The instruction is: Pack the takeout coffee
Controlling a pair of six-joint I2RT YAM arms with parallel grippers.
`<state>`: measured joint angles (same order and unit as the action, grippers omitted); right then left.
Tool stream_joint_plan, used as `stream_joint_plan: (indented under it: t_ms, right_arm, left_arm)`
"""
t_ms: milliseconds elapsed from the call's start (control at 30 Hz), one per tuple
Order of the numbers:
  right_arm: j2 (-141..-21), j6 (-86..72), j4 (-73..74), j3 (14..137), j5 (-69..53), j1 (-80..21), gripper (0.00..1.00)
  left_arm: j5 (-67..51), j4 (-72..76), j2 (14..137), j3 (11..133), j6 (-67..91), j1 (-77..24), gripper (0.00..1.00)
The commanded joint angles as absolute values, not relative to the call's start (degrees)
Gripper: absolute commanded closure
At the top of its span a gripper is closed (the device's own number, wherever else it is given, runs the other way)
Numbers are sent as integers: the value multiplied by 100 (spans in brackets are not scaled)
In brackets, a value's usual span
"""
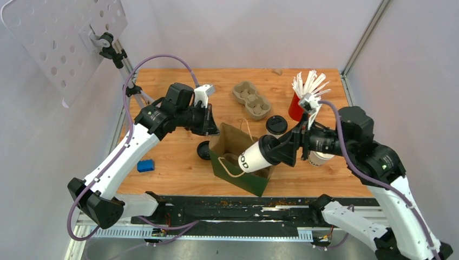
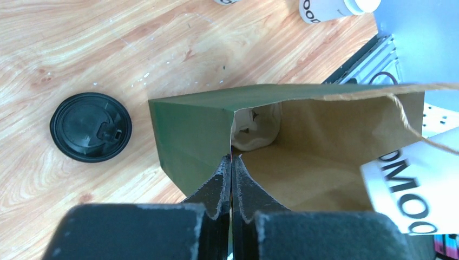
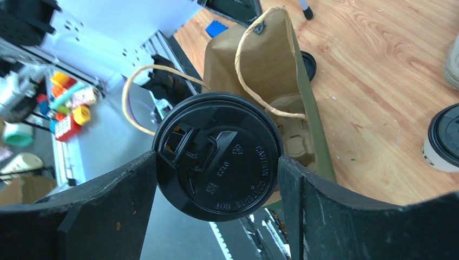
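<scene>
One takeout coffee cup (image 1: 251, 158), white with dark print and a black lid (image 3: 218, 157), hangs tilted over the mouth of the green-and-brown paper bag (image 1: 238, 172). My right gripper (image 1: 284, 149) is shut on it at the lid end, one finger on each side of the lid. A second lidded cup (image 1: 276, 125) stands on the table behind the bag, also visible as the cup (image 3: 444, 138) at the right edge of the right wrist view. My left gripper (image 2: 231, 160) is shut on the bag's rim at its far-left corner. Grey pulp (image 3: 295, 141) shows inside the bag.
A loose black lid (image 1: 203, 150) lies left of the bag. A grey pulp carrier (image 1: 251, 99) and a red cup of white stirrers (image 1: 296, 105) stand at the back. Another white cup (image 1: 320, 158) is partly hidden under my right arm. A blue block (image 1: 145, 165) lies at front left.
</scene>
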<state>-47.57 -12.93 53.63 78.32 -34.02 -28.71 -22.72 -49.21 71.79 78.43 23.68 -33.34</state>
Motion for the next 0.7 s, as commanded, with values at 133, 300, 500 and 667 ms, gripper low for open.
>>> stream_joint_plan:
  t_ms: [133,300,500,667]
  right_arm:
    - [-5442,-446,4813,7884,-856,-5101,42]
    - [-5918,-29,4904,8302,-358,-5505,42]
    - [-5942,813,5007,8479,-173,-5660,42]
    - [-6124,1353,5746,8961,-267,-5871,42]
  left_arm:
    - [-2524,-4222,6917,7596,2659,-3349,100]
    - [-2584,-4181,6861,7567,2536,-3350,100]
    - [-2530,-3968,6862,7732,2869,-3347,100]
    - [-2346,-3844,6868,7808,3381,-3349,100]
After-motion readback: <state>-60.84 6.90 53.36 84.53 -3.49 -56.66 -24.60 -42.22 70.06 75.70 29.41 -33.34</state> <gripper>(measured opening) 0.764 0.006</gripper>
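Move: The right hand already holds a lidded cup by its lid. The bag's mouth lies about 8 cm to its left, 3 cm ahead and 9 cm below. Down on the table, some 30 cm lower than this hand, a standing lidded cup is about 20 cm ahead and level sideways, and an open cup some 17 cm right and 8 cm ahead. From the left hand, the mouth's middle is about 10 cm right, 5 cm back, at nearly its height. Keeping its pinch on the lid's rim, the right hand carries the cup about 5 cm left and some 2–3 cm forward over the bag's mouth. It sinks about 5 cm on the way, then comes back up some 2 cm, while the wrist turns roughly 30 degrees and the fingers tip further down. The left hand, still pinching the bag's rim, eases a bit over 1 cm right and as much up. ##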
